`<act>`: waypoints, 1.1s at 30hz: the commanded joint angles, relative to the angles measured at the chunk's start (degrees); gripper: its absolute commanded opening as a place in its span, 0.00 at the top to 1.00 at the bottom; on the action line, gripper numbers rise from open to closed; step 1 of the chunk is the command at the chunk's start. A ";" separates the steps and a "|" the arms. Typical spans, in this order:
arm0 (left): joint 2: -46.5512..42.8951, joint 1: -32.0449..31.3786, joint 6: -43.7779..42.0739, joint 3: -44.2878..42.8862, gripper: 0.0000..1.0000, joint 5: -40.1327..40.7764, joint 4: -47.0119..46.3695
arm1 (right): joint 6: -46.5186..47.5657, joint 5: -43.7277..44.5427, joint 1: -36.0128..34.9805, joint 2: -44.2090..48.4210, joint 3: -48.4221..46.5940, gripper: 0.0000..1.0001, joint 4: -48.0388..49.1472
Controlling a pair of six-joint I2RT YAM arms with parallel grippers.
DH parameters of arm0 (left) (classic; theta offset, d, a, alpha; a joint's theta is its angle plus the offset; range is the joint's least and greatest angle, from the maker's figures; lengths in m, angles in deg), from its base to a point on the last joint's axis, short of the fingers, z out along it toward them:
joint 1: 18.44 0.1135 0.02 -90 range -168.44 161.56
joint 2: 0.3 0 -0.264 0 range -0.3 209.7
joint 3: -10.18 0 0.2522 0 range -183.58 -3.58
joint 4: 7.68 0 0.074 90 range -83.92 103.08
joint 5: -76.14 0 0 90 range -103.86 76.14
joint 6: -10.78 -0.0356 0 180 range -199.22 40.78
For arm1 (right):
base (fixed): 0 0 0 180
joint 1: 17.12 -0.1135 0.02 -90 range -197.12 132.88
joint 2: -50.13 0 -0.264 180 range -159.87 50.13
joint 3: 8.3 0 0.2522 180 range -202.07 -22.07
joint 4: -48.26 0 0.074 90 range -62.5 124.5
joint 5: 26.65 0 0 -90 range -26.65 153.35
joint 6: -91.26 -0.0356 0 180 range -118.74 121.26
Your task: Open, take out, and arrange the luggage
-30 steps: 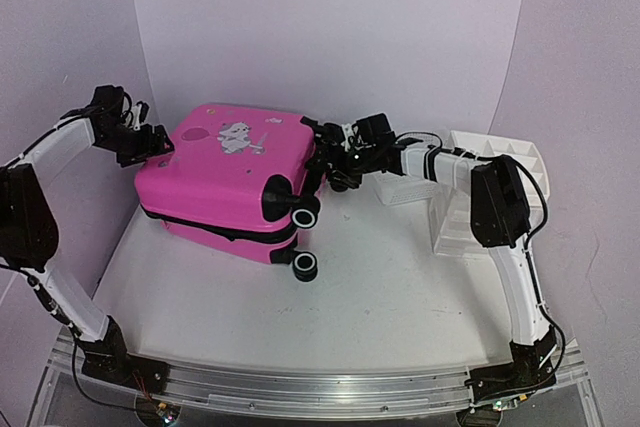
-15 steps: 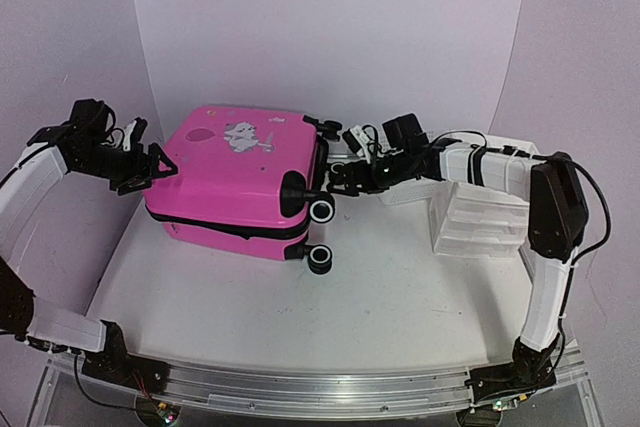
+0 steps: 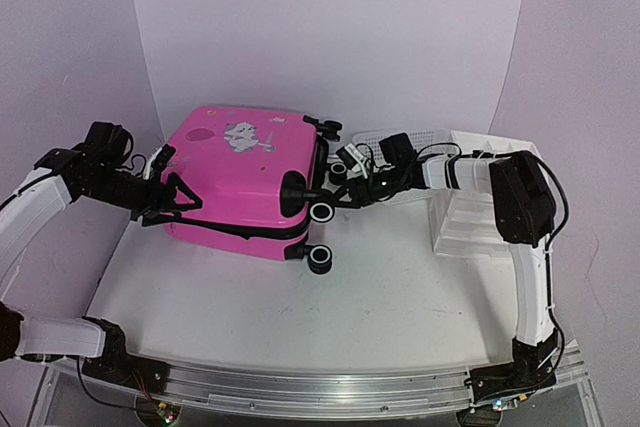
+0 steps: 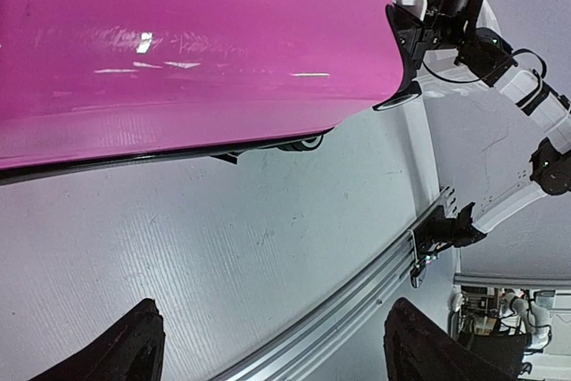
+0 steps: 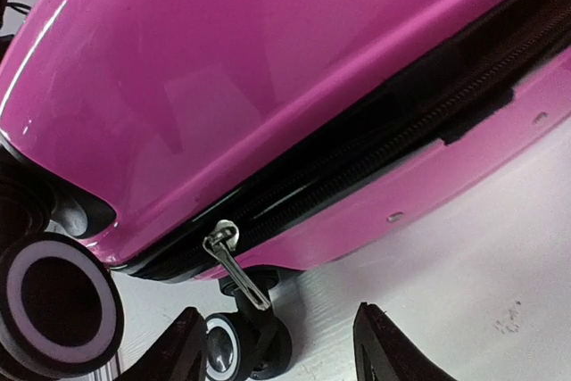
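Observation:
The hot-pink luggage (image 3: 240, 172) lies flat and shut on the table, its black wheels (image 3: 321, 211) toward the right. My left gripper (image 3: 178, 197) sits at the case's front left side. In the left wrist view the pink shell (image 4: 196, 42) fills the top, and the left gripper (image 4: 277, 345) is open over bare table. My right gripper (image 3: 350, 192) is at the wheel end. In the right wrist view the black zipper runs across the luggage (image 5: 223, 86). The metal zipper pull (image 5: 236, 265) hangs just above the open right gripper (image 5: 281, 354), not between its fingers.
A white drawer organizer (image 3: 480, 217) stands at the right, beside my right arm. A white mesh basket (image 3: 420, 135) sits behind that arm. The metal rail (image 3: 300, 387) runs along the near table edge. Curved white walls close the back and sides.
My left arm swung from the middle of the case's left side down to its front left side. The case shifted slightly right. The right gripper's jaws narrowed near the wheel end.

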 commanded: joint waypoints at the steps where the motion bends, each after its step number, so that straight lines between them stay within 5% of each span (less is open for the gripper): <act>1: -1.19 -1.16 2.15 1.47 0.15 -0.48 -1.03 | -0.85 -8.29 -1.10 -3.17 -5.14 0.44 7.57; 13: -2.44 -3.45 5.75 4.23 0.16 -1.84 -4.35 | -5.37 -12.99 -2.53 -7.85 -7.81 0.59 11.70; 33: 1.24 -10.86 12.66 4.21 0.18 0.02 -12.60 | -10.60 -7.70 -4.79 -0.13 6.53 0.88 22.07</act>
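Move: The suitcase's zipper pull hangs about 4 cm left of the right hand, some 4 cm back and 3 cm lower. Near it, the upper corner wheel is roughly 7 cm back and 3 cm left, at about hand height; the lower wheel is some 11 cm back, 5 cm left and 9 cm below. The white basket lies 11 cm ahead and 14 cm right, 8 cm lower. From the left hand the pull is about 30 cm right, 5 cm ahead and 15 cm down. The right fingers come right up to the zipper pull and narrow from half open to nearly shut there; whether they grip it can't be seen. The hand first slides about 4 cm left towards the suitcase's side, pauses, then drops back and down about 4 cm each way. The left hand, still open, drifts some 5 cm right along the suitcase's near side, dipping slightly. ##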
